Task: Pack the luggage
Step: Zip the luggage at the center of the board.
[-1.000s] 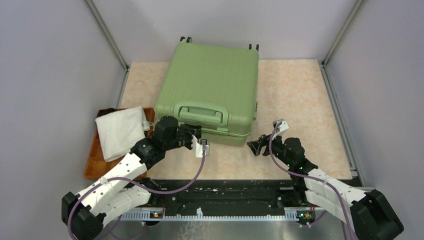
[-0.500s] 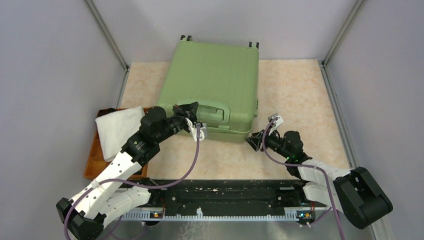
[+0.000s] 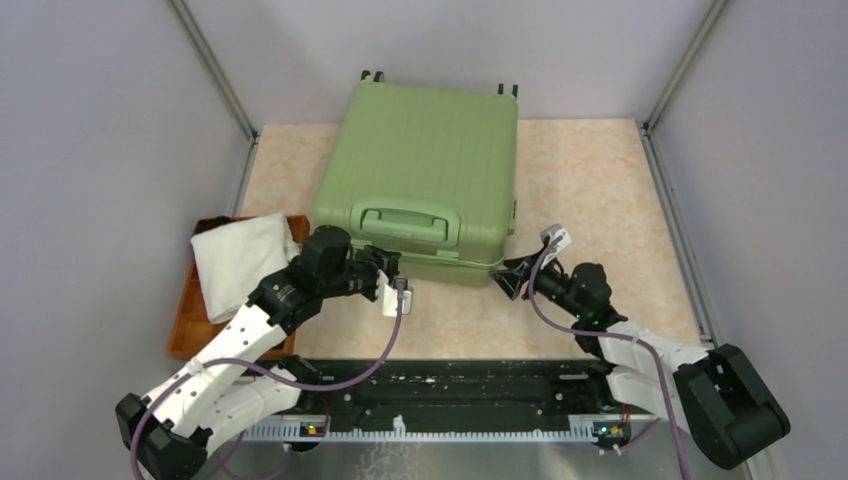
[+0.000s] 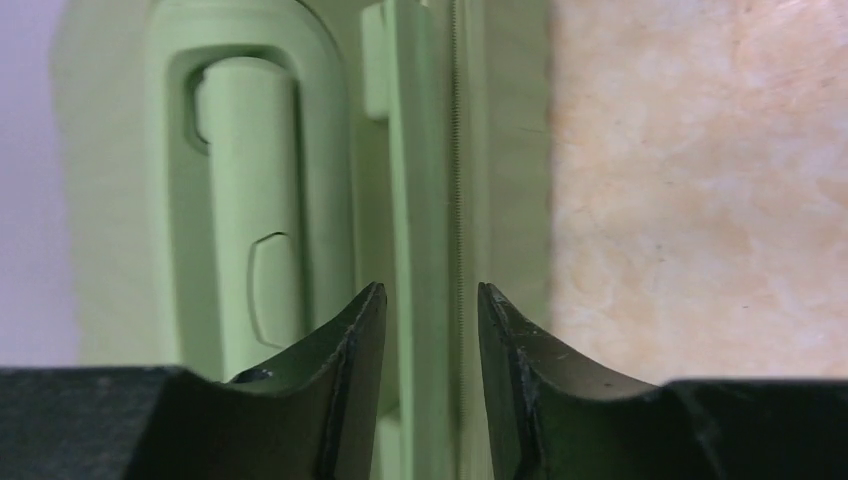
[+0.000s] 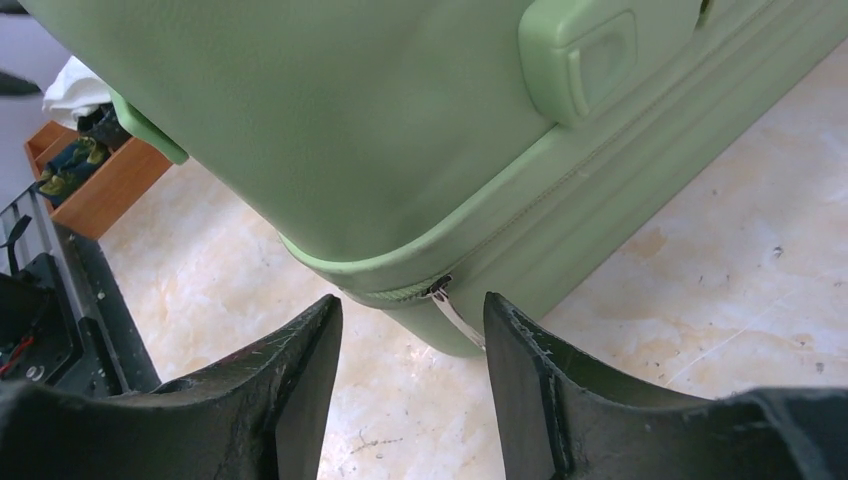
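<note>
The luggage (image 3: 420, 165) is a light-green ribbed suitcase that lies closed on the table, handle (image 3: 405, 222) facing me. My left gripper (image 3: 390, 264) is at its front edge below the handle, jaws open. In the left wrist view the left gripper (image 4: 432, 300) straddles the suitcase's zip seam (image 4: 455, 200) with gaps on both sides, the handle (image 4: 245, 190) to the left. My right gripper (image 3: 508, 276) sits at the front right corner, open. In the right wrist view the silver zip pull (image 5: 455, 315) hangs between the fingers of the right gripper (image 5: 413, 310), close to the right one and ungripped.
An orange tray (image 3: 185, 325) at the left holds a folded white cloth (image 3: 240, 262); in the right wrist view the tray (image 5: 100, 185) also holds dark items. Metal frame posts and grey walls bound the beige table (image 3: 600, 200). A black rail runs along the near edge.
The left gripper has dropped from the handle to the front seam and its jaws have opened. The right gripper has edged closer to the front right corner.
</note>
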You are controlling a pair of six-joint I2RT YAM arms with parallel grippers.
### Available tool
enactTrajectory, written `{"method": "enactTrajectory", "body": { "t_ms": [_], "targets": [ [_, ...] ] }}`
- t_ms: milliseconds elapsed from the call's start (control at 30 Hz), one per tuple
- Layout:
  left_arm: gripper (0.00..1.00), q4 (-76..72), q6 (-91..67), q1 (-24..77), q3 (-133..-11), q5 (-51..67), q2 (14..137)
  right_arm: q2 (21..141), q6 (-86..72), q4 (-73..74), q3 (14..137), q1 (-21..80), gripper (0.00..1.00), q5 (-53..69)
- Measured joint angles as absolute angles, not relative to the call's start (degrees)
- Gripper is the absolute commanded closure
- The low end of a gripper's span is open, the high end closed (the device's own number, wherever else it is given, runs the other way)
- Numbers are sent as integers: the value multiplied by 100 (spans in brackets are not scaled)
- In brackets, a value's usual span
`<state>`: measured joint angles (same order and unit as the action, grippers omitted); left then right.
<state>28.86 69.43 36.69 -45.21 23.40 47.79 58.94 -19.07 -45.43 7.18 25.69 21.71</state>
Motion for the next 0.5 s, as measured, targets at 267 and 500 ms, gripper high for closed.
{"method": "enactTrajectory", "body": {
  "t_ms": [267, 500],
  "targets": [
    [36, 2875, 7028, 3671, -4340, 2401, 5087, 5802, -1911, -4466, 718, 2569, 45, 2110],
    [39, 2272, 6930, 3671, -4185, 2025, 5426, 5752, -1953, -4362, 696, 2569, 46, 2106]
  ]
}}
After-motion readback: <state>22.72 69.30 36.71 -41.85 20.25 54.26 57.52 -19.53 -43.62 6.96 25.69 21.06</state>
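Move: Just ahead of the right hand, at the suitcase's near right corner, the zip pull stands about 3 cm forward and 2 cm to its left, level with the fingers; the side latch is some 11 cm ahead, 1 cm right and 5 cm higher. From the left hand, the zip seam is roughly 3 cm ahead, 3 cm right and 7 cm below; the handle lies 7 cm straight ahead, 3 cm lower. Sinking about 4 cm towards the zip seam under the handle, the left hand spreads its half-open fingers wider to straddle the line of the rim, then eases some 2 cm forward as the descent slows. The wrist tilts only slightly. Beside the corner, the right hand stays put with its gap unchanged, fingers open around the line to the zip pull without gripping it. ##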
